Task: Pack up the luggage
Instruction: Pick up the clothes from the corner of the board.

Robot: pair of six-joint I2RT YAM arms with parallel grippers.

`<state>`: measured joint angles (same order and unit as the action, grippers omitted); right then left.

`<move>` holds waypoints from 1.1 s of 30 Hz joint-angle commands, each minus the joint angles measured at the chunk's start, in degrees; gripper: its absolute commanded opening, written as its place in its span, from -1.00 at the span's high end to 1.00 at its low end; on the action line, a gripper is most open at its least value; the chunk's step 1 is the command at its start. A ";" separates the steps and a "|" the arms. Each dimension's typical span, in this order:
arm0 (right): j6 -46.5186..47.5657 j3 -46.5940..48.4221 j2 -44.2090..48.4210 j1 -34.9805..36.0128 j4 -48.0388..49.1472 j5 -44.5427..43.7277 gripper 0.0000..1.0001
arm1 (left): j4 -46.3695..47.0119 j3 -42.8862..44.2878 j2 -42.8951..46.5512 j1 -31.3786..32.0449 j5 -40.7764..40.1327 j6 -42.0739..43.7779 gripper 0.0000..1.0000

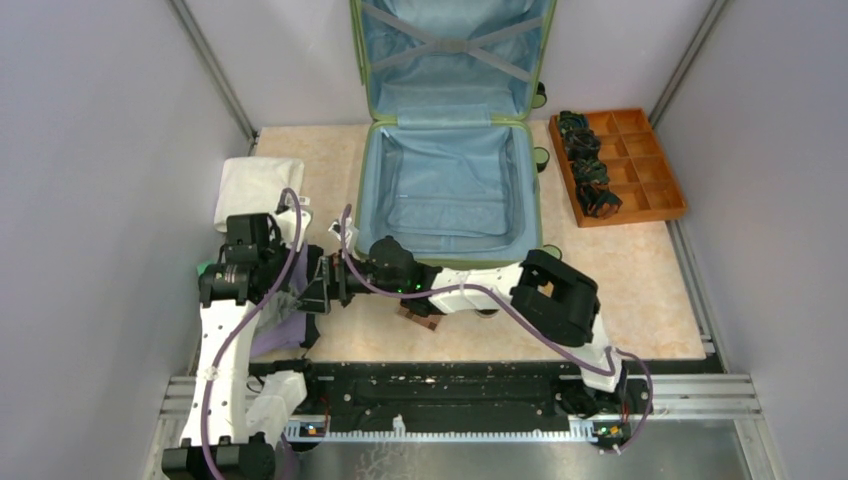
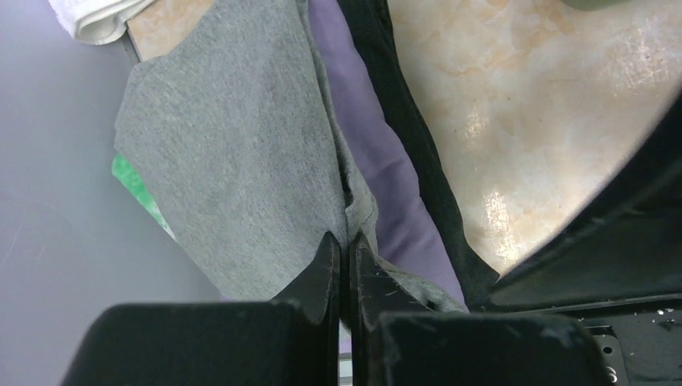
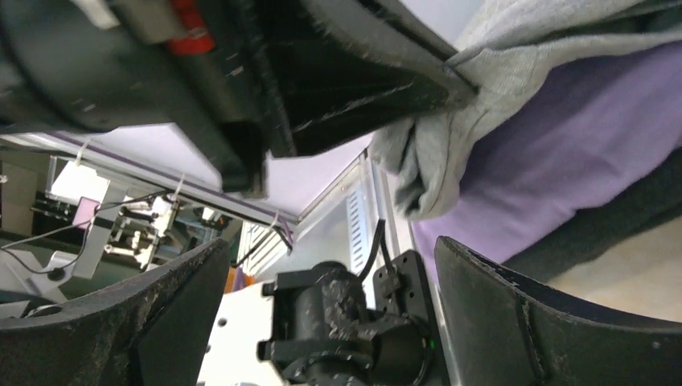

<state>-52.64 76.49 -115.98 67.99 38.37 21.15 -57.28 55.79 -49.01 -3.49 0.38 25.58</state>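
The luggage (image 1: pixel 448 190) lies open at the back centre, light-green shell with blue lining, its lid (image 1: pixel 452 45) leaning on the back wall, and the tub looks bare. At the front left, my left gripper (image 2: pixel 346 245) is shut on a fold of a grey cloth (image 2: pixel 233 161) that hangs over a purple garment (image 2: pixel 386 185). In the top view that gripper (image 1: pixel 292 300) is just left of my right gripper (image 1: pixel 318 285). My right gripper (image 3: pixel 330 245) stands wide open with nothing between its fingers (image 3: pixel 515 314), facing the grey cloth (image 3: pixel 434 137) and purple garment (image 3: pixel 563 153).
A folded white cloth (image 1: pixel 252 183) lies by the left wall. An orange compartment tray (image 1: pixel 625 165) with dark coiled items stands at the back right. A black garment (image 2: pixel 406 137) edges the purple one. A small brown object (image 1: pixel 418 317) sits under the right arm.
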 commanded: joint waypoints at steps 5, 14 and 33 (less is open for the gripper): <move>2.20 11.25 -9.66 0.48 0.60 -1.70 -0.97 | 0.67 0.09 -0.88 0.10 3.45 1.61 1.00; 3.69 14.53 -12.68 1.99 -1.26 -8.40 -0.97 | 0.73 0.42 -1.66 0.14 4.50 1.72 1.00; 3.33 21.30 -17.62 2.06 -1.13 -15.15 -0.28 | -3.04 8.54 -1.87 0.10 -4.12 -0.76 -0.97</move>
<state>-49.76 94.91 -135.66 69.84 36.53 8.45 -58.17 63.61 -52.21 -3.81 -0.95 26.96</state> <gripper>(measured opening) 0.699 0.982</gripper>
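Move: The corner of the grey clothes hangs from the left hand's shut fingers, about 4 cm back, 1 cm right and 4 cm below its hand point. From the open right hand that corner lies some 7 cm to the left, 4 cm ahead and 6 cm lower. Roughly 8 cm below the left hand and level with it fore and aft, the purple clothes lie about 3 cm right and the black clothes 7 cm right; the white towel is some 18 cm ahead and 6 cm left. The grey corner is passed over: the right hand, fingers still pointing left, comes in about 7 cm left and as far down, and some 4 cm forward, until the fold is between its fingers, which begin to close. The left hand holds nearly still, easing slightly down and right, then opens wide, lets go and backs off upward about 5 cm, swinging briefly left. ##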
